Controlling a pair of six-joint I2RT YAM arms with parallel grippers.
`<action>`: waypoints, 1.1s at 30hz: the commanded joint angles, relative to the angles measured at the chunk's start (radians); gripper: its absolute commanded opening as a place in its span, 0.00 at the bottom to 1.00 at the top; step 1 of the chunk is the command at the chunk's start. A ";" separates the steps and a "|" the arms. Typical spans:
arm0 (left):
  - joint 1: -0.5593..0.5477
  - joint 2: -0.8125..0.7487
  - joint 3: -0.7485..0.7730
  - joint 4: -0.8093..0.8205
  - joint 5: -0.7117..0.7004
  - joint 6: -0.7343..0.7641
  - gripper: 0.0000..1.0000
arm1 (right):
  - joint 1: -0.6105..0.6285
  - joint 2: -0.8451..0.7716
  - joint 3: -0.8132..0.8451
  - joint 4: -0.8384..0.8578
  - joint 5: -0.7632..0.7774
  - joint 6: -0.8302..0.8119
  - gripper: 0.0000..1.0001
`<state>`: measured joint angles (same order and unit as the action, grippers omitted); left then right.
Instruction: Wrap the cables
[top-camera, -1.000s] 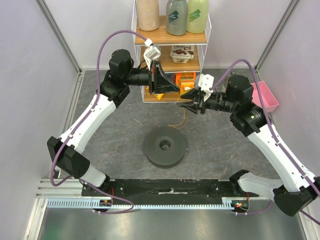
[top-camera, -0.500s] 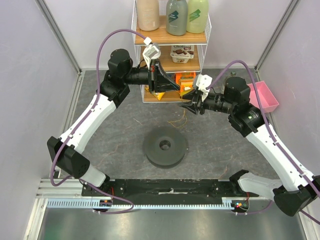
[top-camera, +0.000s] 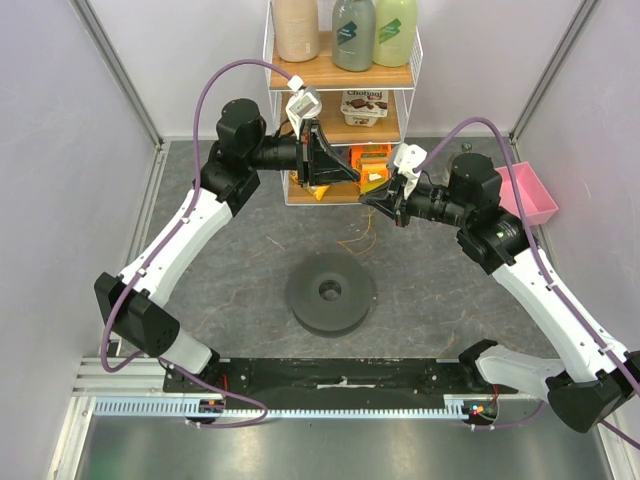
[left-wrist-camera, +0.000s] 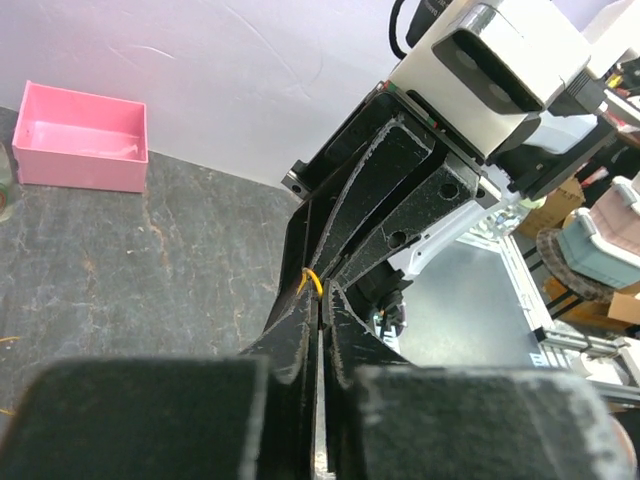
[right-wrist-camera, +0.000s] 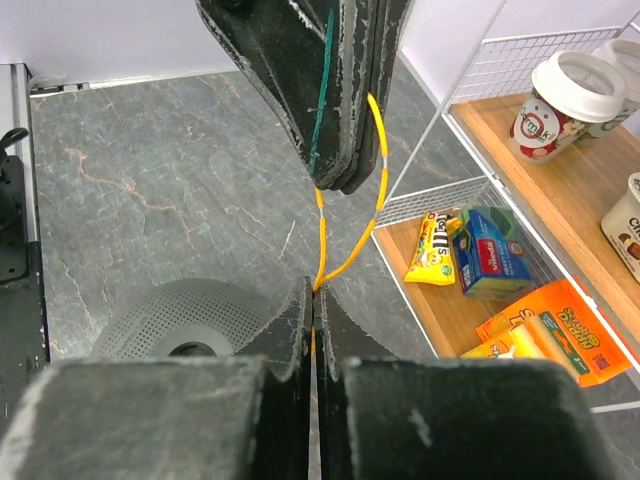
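The cables are one hair-thin yellow wire (right-wrist-camera: 376, 165) looping between my two grippers in mid-air in front of the shelf. My left gripper (left-wrist-camera: 320, 294) is shut on one bit of it, a small yellow loop (left-wrist-camera: 313, 279) poking out at its tips. Just below and to the right, my right gripper (right-wrist-camera: 314, 290) is shut on the wire, two strands rising from its tips. In the top view the left gripper (top-camera: 355, 176) and right gripper (top-camera: 368, 199) nearly touch. Loose wire strands (top-camera: 355, 243) trail on the table above the dark grey round spool (top-camera: 330, 292).
A white wire shelf (top-camera: 412, 60) stands at the back with bottles, a cup and snack packs (right-wrist-camera: 528, 262). A pink bin (top-camera: 530, 192) sits at the right by the wall. Purple hoses arch over both arms.
My right gripper has gone from open to shut on the wire and has moved slightly down and left, closer to the left gripper. The left arm has stayed still.
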<state>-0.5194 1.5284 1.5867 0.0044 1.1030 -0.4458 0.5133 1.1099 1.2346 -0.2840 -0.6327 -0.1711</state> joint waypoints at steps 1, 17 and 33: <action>-0.002 -0.034 -0.002 0.002 0.003 -0.002 0.15 | 0.002 -0.022 -0.001 0.042 0.022 0.021 0.00; 0.087 -0.278 -0.178 -0.601 -0.432 0.821 0.90 | -0.303 -0.039 -0.142 0.049 0.019 0.255 0.00; -0.899 -0.468 -0.689 -0.431 -1.328 1.156 0.99 | -0.391 0.024 -0.211 0.057 0.119 0.254 0.00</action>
<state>-1.2144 1.1011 0.9966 -0.5983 0.1127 0.7040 0.1322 1.1309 1.0313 -0.2508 -0.5278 0.0830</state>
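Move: Both hands hold the yellow cable, fingertips almost together. The grey disc lies about 10 cm back, 5 cm left and 38 cm below the left hand; from the right hand it is about 10 cm back, 6 cm left and 32 cm below. The orange sponge box stands roughly 17 cm ahead and 4 cm right of either hand, well below. The glass bottle is some 19 cm ahead and 25 cm right of the right hand, about 29 cm below. Down and back towards the grey disc goes the left hand, after opening wide, letting go of the cable and first swinging a few centimetres forward and left; it ends some 23 cm lower, fingers tilted downward. The right hand keeps its pinch and carries the cable right, down and forward, about 17 cm in all, towards the bottle, turning some 30 degrees clockwise and tipping down. ##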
